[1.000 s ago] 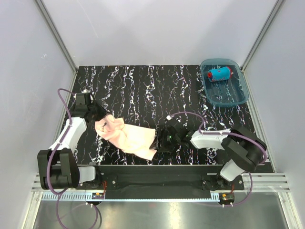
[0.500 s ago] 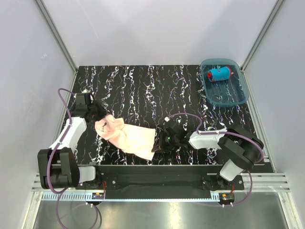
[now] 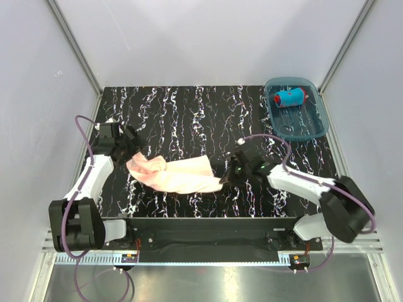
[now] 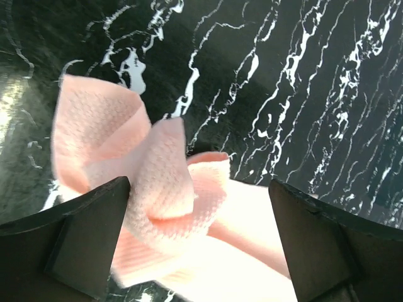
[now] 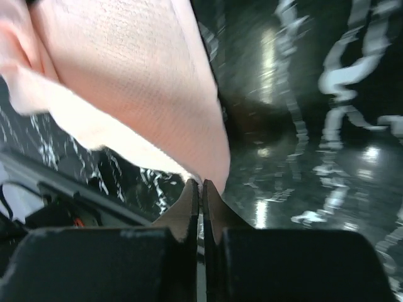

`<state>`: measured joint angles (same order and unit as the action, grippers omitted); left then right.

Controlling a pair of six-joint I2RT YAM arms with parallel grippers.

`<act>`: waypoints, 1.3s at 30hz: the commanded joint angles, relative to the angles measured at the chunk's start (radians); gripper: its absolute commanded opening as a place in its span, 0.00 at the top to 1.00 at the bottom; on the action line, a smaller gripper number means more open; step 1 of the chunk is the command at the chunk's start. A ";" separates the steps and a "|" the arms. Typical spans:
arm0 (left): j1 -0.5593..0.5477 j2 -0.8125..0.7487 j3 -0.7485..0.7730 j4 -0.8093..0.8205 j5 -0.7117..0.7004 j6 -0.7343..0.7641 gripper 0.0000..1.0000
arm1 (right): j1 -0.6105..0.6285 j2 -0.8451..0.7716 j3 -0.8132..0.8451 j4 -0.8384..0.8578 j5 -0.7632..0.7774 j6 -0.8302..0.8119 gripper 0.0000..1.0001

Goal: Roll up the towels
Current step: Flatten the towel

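Observation:
The pale peach-pink towel (image 3: 176, 176) lies stretched across the near-left of the black marbled table. Its left end is crumpled (image 4: 157, 182) and sits between the wide-apart fingers of my open left gripper (image 3: 135, 151) (image 4: 198, 242), loose from both fingers (image 4: 88, 242). My right gripper (image 3: 225, 177) (image 5: 201, 184) is shut on the towel's right corner (image 5: 135, 75), low over the table. The blue towel with red pattern (image 3: 289, 97) lies rolled up inside the translucent blue tray (image 3: 312, 129) at the back right.
The tray stands against the table's far right corner. Grey walls and metal frame posts (image 3: 74, 44) close in the table on three sides. The black front rail (image 3: 201, 236) carries both arm bases.
My left gripper opened and let go of the pink towel's crumpled end. My right gripper shut on the towel's right corner and drew it rightward and slightly back, stretching the towel.

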<state>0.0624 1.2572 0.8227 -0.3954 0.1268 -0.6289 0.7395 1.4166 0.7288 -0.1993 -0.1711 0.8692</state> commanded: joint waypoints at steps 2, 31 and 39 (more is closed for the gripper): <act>0.008 -0.053 0.032 -0.020 -0.072 0.031 0.01 | -0.068 -0.167 0.067 -0.268 0.155 -0.131 1.00; -0.026 -0.101 -0.322 0.142 -0.046 -0.221 0.22 | -0.068 -0.326 0.187 -0.545 0.367 -0.236 1.00; 0.008 -0.033 -0.390 0.286 0.010 -0.276 0.37 | -0.068 -0.317 0.173 -0.528 0.346 -0.243 1.00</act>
<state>0.0616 1.1862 0.4587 -0.2035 0.1005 -0.8726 0.6674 1.1027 0.9035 -0.7521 0.1711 0.6292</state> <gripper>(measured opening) 0.636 0.021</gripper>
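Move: The towel's bunched left end lies just below the open left hand, about 8 cm down and 3 cm back, with the towel's middle about 15 cm to that hand's right and 6 cm back. The right hand already holds the near right corner. It has clear table 11 cm to its right, about 1 cm ahead and 5 cm down; the blue bin stands roughly 33 cm ahead and 30 cm right, about 3 cm down. Still pinching the towel's corner in shut fingers, the right hand pulls it to the right by some 11 cm, arching up about 14 cm and easing back down to half that, then holds still. The empty left hand lifts and swings briefly right, returns as it drops down and back to the towel's left end, and starts to close; no grip is visible yet. ##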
